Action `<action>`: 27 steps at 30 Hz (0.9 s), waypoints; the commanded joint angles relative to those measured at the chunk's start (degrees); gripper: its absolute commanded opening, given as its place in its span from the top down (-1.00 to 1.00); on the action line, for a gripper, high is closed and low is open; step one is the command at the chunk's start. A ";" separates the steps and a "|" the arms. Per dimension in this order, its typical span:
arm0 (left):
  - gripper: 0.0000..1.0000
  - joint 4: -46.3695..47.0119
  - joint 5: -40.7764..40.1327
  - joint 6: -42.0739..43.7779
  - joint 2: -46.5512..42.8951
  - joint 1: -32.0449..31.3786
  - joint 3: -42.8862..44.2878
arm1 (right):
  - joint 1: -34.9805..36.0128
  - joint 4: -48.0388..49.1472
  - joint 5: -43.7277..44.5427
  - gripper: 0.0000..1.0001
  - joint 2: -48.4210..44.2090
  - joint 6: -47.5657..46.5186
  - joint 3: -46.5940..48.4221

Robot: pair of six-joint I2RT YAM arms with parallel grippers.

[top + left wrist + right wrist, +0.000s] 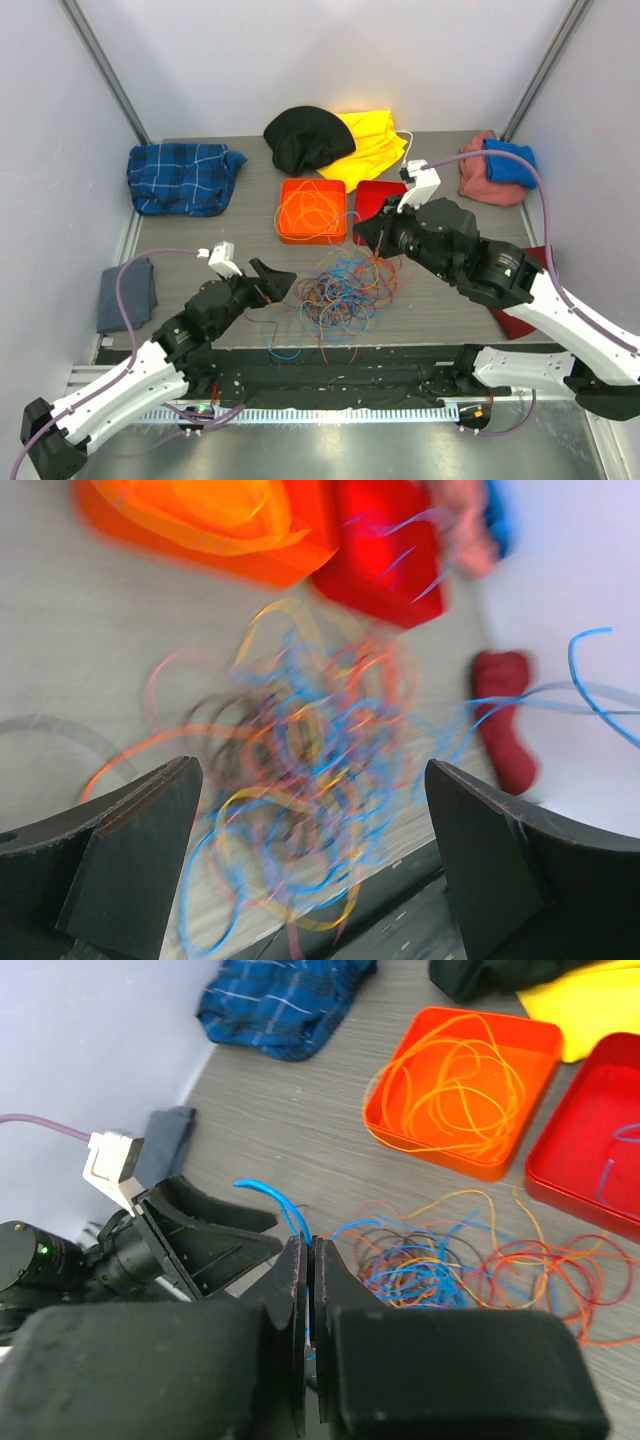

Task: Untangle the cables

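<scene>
The cables (340, 292) lie as a loose tangle of blue, orange, yellow and red loops near the table's front edge. The left wrist view shows the cables (310, 770) blurred. My right gripper (364, 232) hangs above the tangle's far side. In its wrist view the right gripper (309, 1246) is shut on a blue cable (276, 1200), whose free end curls up to the left. My left gripper (276, 280) stands open at the tangle's left edge. Nothing is between the fingers of the left gripper (310, 830).
An orange tray (313, 211) holds orange cables, with a red tray (380, 198) beside it. Around the table lie a black cloth (305, 137), yellow cloth (372, 146), blue plaid cloth (180, 178), grey cloth (128, 294), pink and blue cloths (496, 168) and a dark red cloth (524, 322).
</scene>
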 commanded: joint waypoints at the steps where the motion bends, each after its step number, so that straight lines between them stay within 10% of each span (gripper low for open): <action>1: -0.99 16.81 -0.54 7.42 -1.46 -0.34 0.80 | 0.36 5.88 -3.46 0.99 -3.98 2.65 1.64; 27: -1.00 26.24 9.49 15.17 16.38 -2.44 21.82 | 0.36 9.49 -6.37 0.98 -6.36 5.38 -9.25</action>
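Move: The left hand, open and low, has the blue cable's free end in the right fingers about 14 cm to its right, 2 cm ahead and some 20 cm above. The tangle lies 12 cm right of the left hand, level fore and aft, 14 cm below; the orange box stands 22 cm ahead, 5 cm right. From the right hand, the tangle is 4 cm left and 33 cm below, the red box 21 cm ahead, 8 cm right. Rising fast by some 20 cm, the left hand drifts about 5 cm right and a little forward towards the blue cable held by the right hand, its wide-open fingers tipping up nearly 30 degrees. The right hand keeps its pinch on the cable, lifts nearly 4 cm, then sinks to about 2 cm below its starting height, easing back slightly. ##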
